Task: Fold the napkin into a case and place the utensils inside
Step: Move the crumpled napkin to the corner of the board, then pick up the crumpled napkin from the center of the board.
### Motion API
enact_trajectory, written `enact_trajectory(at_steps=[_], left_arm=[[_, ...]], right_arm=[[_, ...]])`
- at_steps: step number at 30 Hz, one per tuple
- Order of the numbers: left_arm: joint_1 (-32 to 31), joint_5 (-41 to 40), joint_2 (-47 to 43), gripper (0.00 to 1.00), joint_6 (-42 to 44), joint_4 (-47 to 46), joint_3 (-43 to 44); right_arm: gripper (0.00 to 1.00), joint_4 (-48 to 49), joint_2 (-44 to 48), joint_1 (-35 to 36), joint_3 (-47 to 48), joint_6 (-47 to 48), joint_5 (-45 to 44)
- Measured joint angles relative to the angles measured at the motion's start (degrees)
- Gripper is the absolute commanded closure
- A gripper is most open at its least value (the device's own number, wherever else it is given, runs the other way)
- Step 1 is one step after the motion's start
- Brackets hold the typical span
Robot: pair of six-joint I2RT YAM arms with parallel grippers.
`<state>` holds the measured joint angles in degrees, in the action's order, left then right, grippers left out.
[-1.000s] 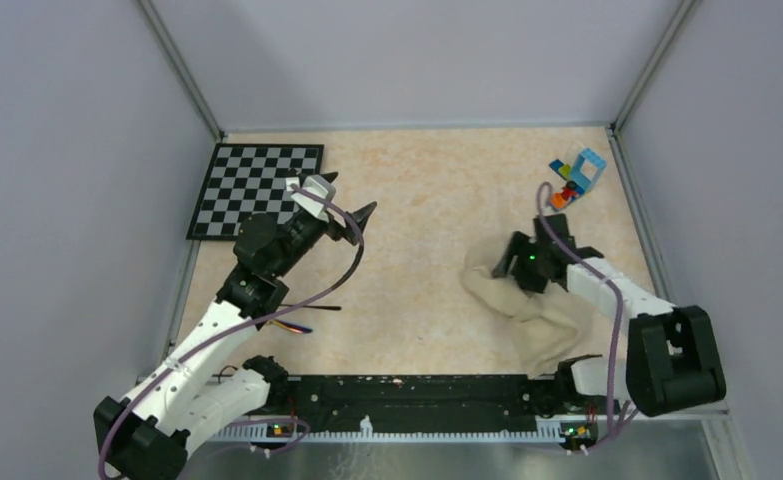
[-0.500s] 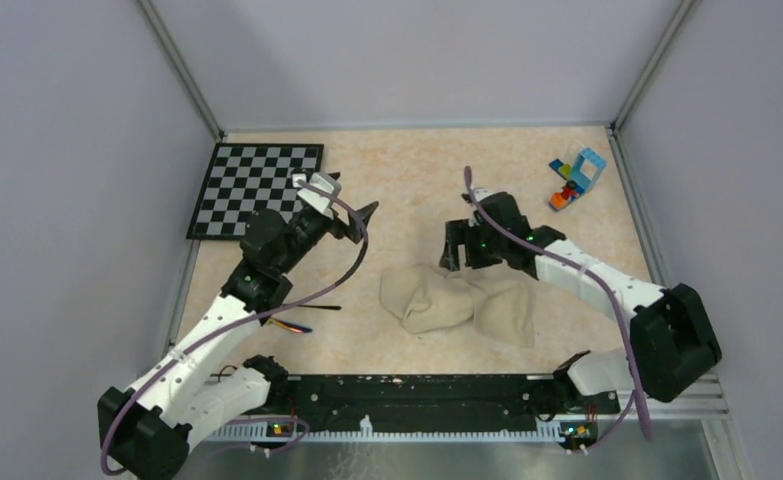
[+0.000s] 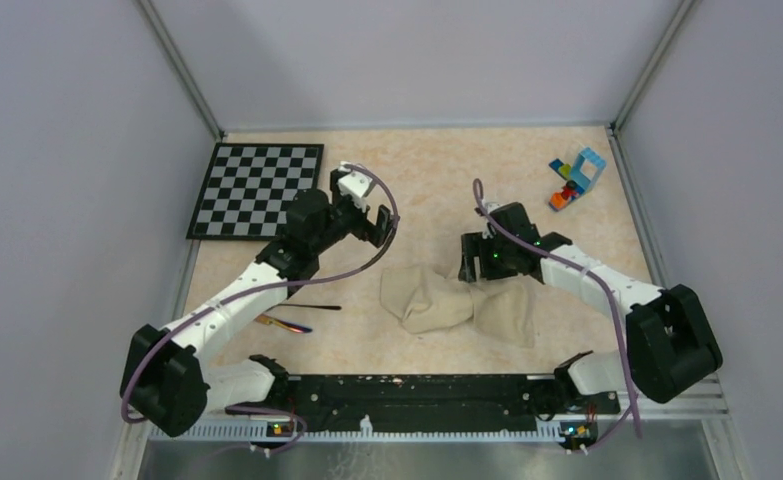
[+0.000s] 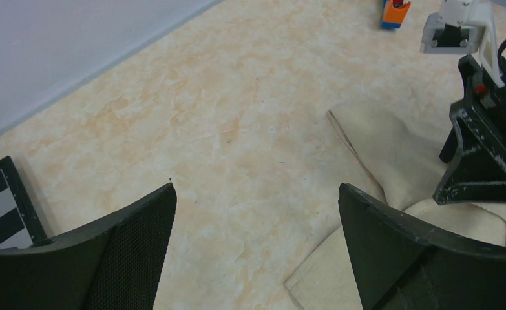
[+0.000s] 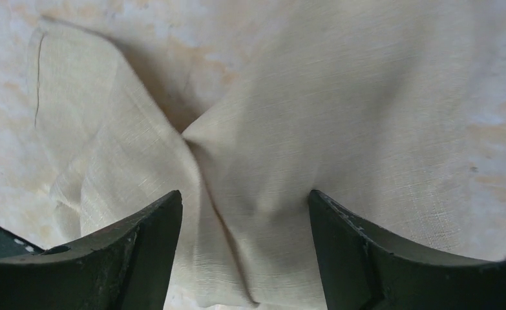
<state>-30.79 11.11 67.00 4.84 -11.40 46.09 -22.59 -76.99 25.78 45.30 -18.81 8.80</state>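
The cream-beige napkin (image 3: 457, 300) lies crumpled in the middle of the table, pinched into a bow-tie shape. My right gripper (image 3: 479, 268) hovers open over its far edge. In the right wrist view the jaws (image 5: 245, 194) straddle a raised fold of the napkin (image 5: 302, 116) without clamping it. My left gripper (image 3: 375, 228) is open to the left of the napkin, above bare table (image 4: 256, 187), and the cloth's corner (image 4: 379, 148) lies by its right finger. Two slim utensils, a dark one (image 3: 312, 307) and a rainbow-tinted one (image 3: 285, 323), lie near the left arm. No case is formed.
A black-and-white chequered board (image 3: 257, 190) lies at the back left. Small coloured toy bricks (image 3: 574, 180) sit at the back right. Grey walls close the table on three sides. The right gripper's body (image 4: 483, 161) shows in the left wrist view.
The right gripper carried the napkin from the near right to the middle and let it go. The left gripper swung right, away from the chequered board, toward the napkin.
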Motion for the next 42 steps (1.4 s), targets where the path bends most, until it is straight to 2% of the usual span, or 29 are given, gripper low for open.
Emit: enact_trajectory(at_steps=[2,7,11,17,20,24,26,30,34,42], left_arm=[[-0.2,0.3,1.2,0.01,-0.6,0.7,0.7],[-1.5,-0.1,5.8,0.01,-3.2,3.8,4.2],[-2.9,-2.2,11.1,0.02,-8.9,6.3,6.1],[-3.5,-3.7,17.4,0.05,-21.5,18.6,8.9],[-3.5,-3.5,17.5,0.06,-27.5,20.6,6.5],[-3.6,-2.2,15.9,0.13,-33.5,18.2,-3.2],[-3.9,-1.7,15.2,0.16,-35.6,18.0,-7.4],[-5.5,-2.2,14.8,0.18,-37.2,15.0,-8.0],[-7.8,-3.7,17.0,0.26,-37.6,13.4,-7.8],[-9.9,-7.9,20.3,0.53,-37.8,10.0,-6.6]], right_arm=[[0.35,-0.4,0.0,3.6,-0.2,0.6,-1.2],[0.35,-2.6,0.1,9.5,-0.2,0.1,-5.1],[0.33,-6.2,0.9,10.2,1.1,-2.3,-7.6],[0.32,-10.5,7.8,10.3,5.1,-4.8,-10.3],[0.37,-12.3,12.6,11.3,5.0,-6.6,-10.0],[0.50,-14.9,16.0,15.2,3.8,-9.1,-9.6],[0.51,-16.9,16.6,18.3,2.3,-11.1,-10.5],[0.51,-20.0,16.6,23.7,-1.5,-15.4,-12.7],[0.49,-20.2,16.5,26.2,-5.2,-18.9,-15.0],[0.52,-12.9,10.7,26.6,-8.7,-21.6,-21.6]])
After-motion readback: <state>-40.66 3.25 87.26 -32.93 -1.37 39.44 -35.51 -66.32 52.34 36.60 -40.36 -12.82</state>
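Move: The napkin lies crumpled between the hands. Its middle is about 10 cm back, 15 cm right and 23 cm below the left hand; its left edge is only some 7 cm back of that hand and nearly level sideways. The utensils lie about 15 cm back and 18 cm left of the left hand, the chessboard 16 cm ahead and 27 cm left. From the right hand, the napkin's middle is roughly 4 cm back, 4 cm left and 5 cm below. Down about 21 cm and some 8 cm back goes the left hand, tipping about 50 degrees to point at the table and narrowing its wide-open fingers over the napkin's left edge. The right hand draws back slightly, hops up and over the cloth, then comes back and down to the near edge, about 11 cm nearer the base overall, its fingers closing partway but staying open around a folded tip. ##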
